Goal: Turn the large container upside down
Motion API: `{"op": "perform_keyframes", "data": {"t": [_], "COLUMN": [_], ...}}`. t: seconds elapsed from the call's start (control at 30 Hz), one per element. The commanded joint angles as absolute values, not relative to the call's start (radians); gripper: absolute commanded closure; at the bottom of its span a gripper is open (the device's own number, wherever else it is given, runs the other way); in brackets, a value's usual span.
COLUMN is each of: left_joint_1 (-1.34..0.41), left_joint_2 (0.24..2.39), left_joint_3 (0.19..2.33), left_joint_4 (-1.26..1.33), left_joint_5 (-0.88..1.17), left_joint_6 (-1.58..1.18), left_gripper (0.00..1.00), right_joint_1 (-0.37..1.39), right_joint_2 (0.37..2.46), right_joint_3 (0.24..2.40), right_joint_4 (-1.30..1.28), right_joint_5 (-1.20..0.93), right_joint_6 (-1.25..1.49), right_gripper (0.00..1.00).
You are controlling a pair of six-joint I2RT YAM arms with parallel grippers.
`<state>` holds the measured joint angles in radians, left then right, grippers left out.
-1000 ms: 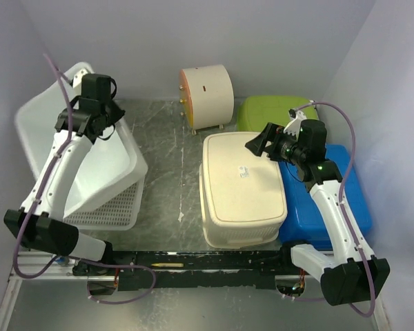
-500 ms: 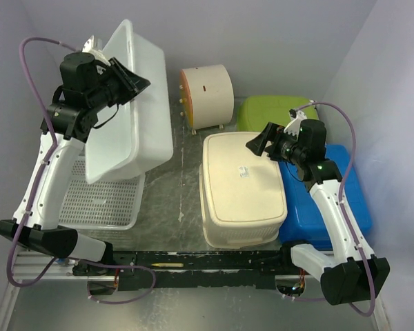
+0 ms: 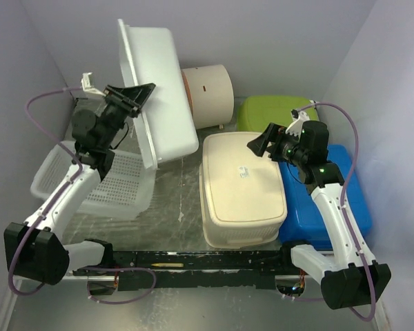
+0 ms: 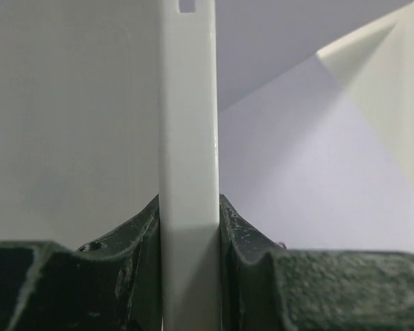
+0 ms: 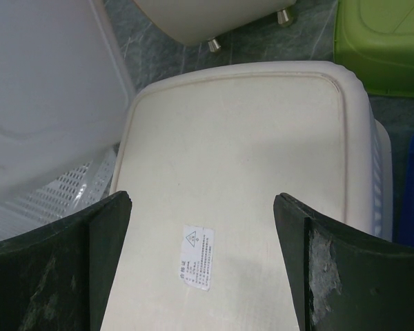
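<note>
The large container (image 3: 159,89), a white plastic tub, stands tilted on edge above the table's left half, its bottom facing right. My left gripper (image 3: 139,95) is shut on its rim (image 4: 188,172), which fills the gap between the fingers in the left wrist view. The tub's bottom also shows at the left of the right wrist view (image 5: 41,96). My right gripper (image 3: 259,145) hangs open over a cream upturned basket (image 3: 241,189), nothing between its fingers (image 5: 103,248).
A white perforated basket (image 3: 96,183) lies on the table under the left arm. A cream cylindrical box (image 3: 208,95) stands at the back, a green lid (image 3: 272,110) at the back right, and a blue container (image 3: 331,207) under the right arm.
The left arm has swung the large container up and to the right, from lying over the perforated basket to standing on edge. The perforated basket has shifted. The right arm has stayed still.
</note>
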<state>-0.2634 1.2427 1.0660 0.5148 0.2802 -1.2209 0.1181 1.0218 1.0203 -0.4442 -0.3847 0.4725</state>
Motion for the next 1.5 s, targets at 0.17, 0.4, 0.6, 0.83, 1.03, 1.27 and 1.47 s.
{"op": "perform_keyframes", "data": {"t": [0.17,0.4,0.6,0.83,1.03,1.27,1.47], "left_joint_1": [-0.232,-0.232,-0.233,-0.233,-0.212,-0.197,-0.130], "left_joint_2": [1.271,1.204,1.180,1.205,1.376,1.395,1.416], "left_joint_3": [0.875,0.890,0.843,0.859,0.777,0.693,0.642], "left_joint_4": [1.327,1.207,1.355,1.532,1.814,1.814,1.815], "left_joint_5": [0.174,0.162,0.106,0.064,-0.104,-0.113,-0.105], "left_joint_6": [-1.390,-1.295,-1.260,-1.197,-1.230,-1.097,-1.215], "left_gripper": [0.93,0.93,0.93,0.93,0.93,0.93,0.93], "right_joint_1": [0.121,0.121,0.120,0.121,0.121,0.121,0.121], "right_joint_2": [1.000,0.994,1.004,1.011,1.011,1.001,1.004], "right_joint_3": [1.041,1.036,1.033,1.032,1.015,1.023,1.011], "right_joint_4": [-0.466,-0.465,-0.450,-0.442,-0.430,-0.461,-0.445], "right_joint_5": [-0.380,-0.375,-0.391,-0.397,-0.405,-0.395,-0.408], "right_joint_6": [0.454,0.453,0.468,0.473,0.479,0.454,0.463], "right_gripper": [0.14,0.14,0.15,0.15,0.15,0.15,0.15]}}
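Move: Down to the left hand's left, about 19 cm over, 11 cm nearer the base and some 38 cm below, lies the white perforated basket. The large white container is already pinched by its rim, its middle about 8 cm right, level fore and aft, and 12 cm below. The drum stands about 7 cm ahead, 18 cm right; the overturned cream box 16 cm back, 30 cm right, both some 32 cm lower. From the right hand the basket lies about 55 cm left, 5 cm back and 21 cm down. Swinging the large white container leftward by its rim, the left hand travels about 10 cm left, first drawing back and lifting some 5 cm while the fingers tip upward, then reaching forward again and sinking about 12 cm. The wrist turns some 25 degrees counter-clockwise on the way and the fingers keep their pinch on the rim. ##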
